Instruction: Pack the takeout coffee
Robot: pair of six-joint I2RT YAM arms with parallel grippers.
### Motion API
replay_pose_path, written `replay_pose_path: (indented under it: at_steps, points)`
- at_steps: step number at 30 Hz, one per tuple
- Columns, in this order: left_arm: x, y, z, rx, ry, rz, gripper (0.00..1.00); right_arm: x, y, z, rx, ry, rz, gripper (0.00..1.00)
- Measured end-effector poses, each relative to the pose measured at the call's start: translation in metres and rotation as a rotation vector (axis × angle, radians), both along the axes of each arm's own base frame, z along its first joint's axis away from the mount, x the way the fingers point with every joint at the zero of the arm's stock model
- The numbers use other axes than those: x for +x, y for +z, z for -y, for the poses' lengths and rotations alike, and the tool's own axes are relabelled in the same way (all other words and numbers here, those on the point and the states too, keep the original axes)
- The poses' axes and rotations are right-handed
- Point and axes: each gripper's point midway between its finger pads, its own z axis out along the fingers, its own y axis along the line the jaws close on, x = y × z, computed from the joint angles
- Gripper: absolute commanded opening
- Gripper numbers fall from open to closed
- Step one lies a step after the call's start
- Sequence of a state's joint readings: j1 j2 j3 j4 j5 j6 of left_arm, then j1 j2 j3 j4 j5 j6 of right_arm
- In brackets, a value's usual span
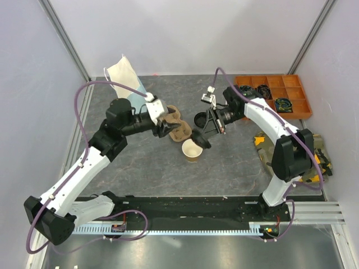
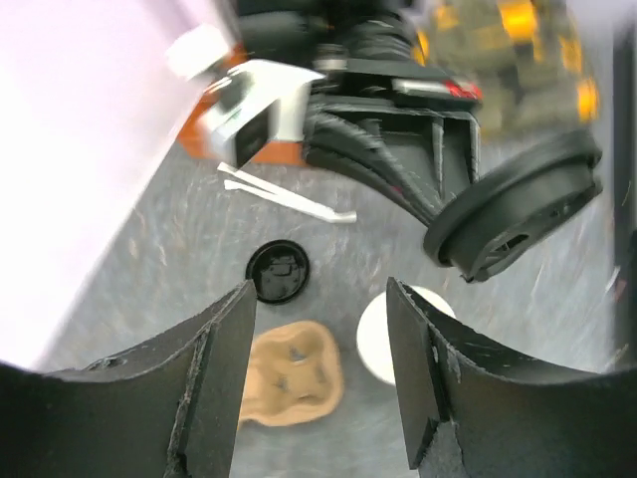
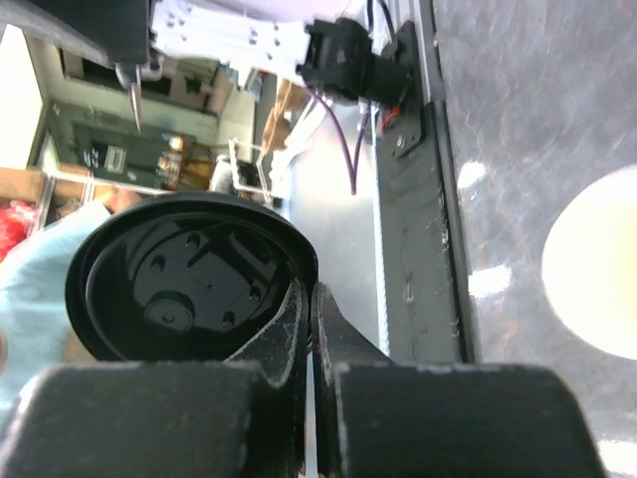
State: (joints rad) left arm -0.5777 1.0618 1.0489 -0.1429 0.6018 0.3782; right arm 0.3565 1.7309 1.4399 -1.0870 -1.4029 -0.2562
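The takeout coffee's tan paper cup (image 1: 192, 151) stands uncovered mid-table, its cream-white inside showing (image 2: 383, 344) (image 3: 597, 274). My right gripper (image 1: 210, 130) (image 3: 312, 299) is shut on the rim of a black round lid (image 1: 199, 139) (image 3: 184, 279) (image 2: 518, 214), which it holds tilted just above the cup's far edge. A second black lid (image 1: 200, 119) (image 2: 278, 272) lies flat on the table behind the cup. My left gripper (image 1: 166, 124) (image 2: 318, 329) hangs open over the tan pulp carrier (image 1: 178, 129) (image 2: 294, 373), with nothing between its fingers.
A light-blue paper bag (image 1: 128, 81) stands at the back left. An orange compartment tray (image 1: 275, 95) with coiled cables sits at the back right. A yellow and dark bundle (image 1: 317, 154) lies at the right edge beside the right arm.
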Motion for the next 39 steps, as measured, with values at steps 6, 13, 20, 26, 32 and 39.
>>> replay_pose_path:
  at_steps: [6,13,20,26,32,39]
  points:
    - [-0.006,0.025,0.006,-0.217,0.003,-0.233,0.57,0.040,0.022,0.001,0.087,-0.007,0.141,0.00]
    - [-0.014,0.011,0.022,-0.289,-0.016,-0.370,0.57,0.032,0.026,0.002,0.076,-0.002,0.092,0.00]
    - [-0.012,-0.009,0.031,-0.339,0.031,-0.495,0.56,0.026,0.033,0.003,0.088,0.001,0.090,0.00]
    - [-0.007,-0.019,0.034,-0.386,0.062,-0.581,0.54,0.025,0.034,0.003,0.083,-0.003,0.074,0.00]
    - [-0.012,-0.024,0.048,-0.395,0.036,-0.631,0.50,0.023,0.039,0.005,0.066,-0.017,0.020,0.00]
    - [-0.016,-0.024,0.056,-0.404,0.011,-0.648,0.29,0.021,0.039,0.007,0.063,-0.028,0.009,0.00]
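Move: The black lid, held upright by its rim in the right gripper, sits about 8 cm to the left hand's right, 5 cm back and 6 cm lower. On the table below are the cup, roughly 7 cm right of the left hand and 7 cm back, the second lid, some 11 cm right and 10 cm ahead, and the carrier, about 8 cm ahead. From the right hand point the held lid's middle is about 3 cm back, 2 cm left and slightly above. The left hand rises briefly by some 3 cm, then goes about 5 cm to its right while sinking to a little below its starting height, its wrist rolling about 45 degrees about the fingers' own line as the partly open fingers narrow late on and their tips come right up to the held lid's free edge. The right hand keeps its shut pinch on the rim and carries the lid forward and up to meet them, quickly at first, then easing back a little while still rising, ending some 4 cm higher and 2 cm farther forward. ##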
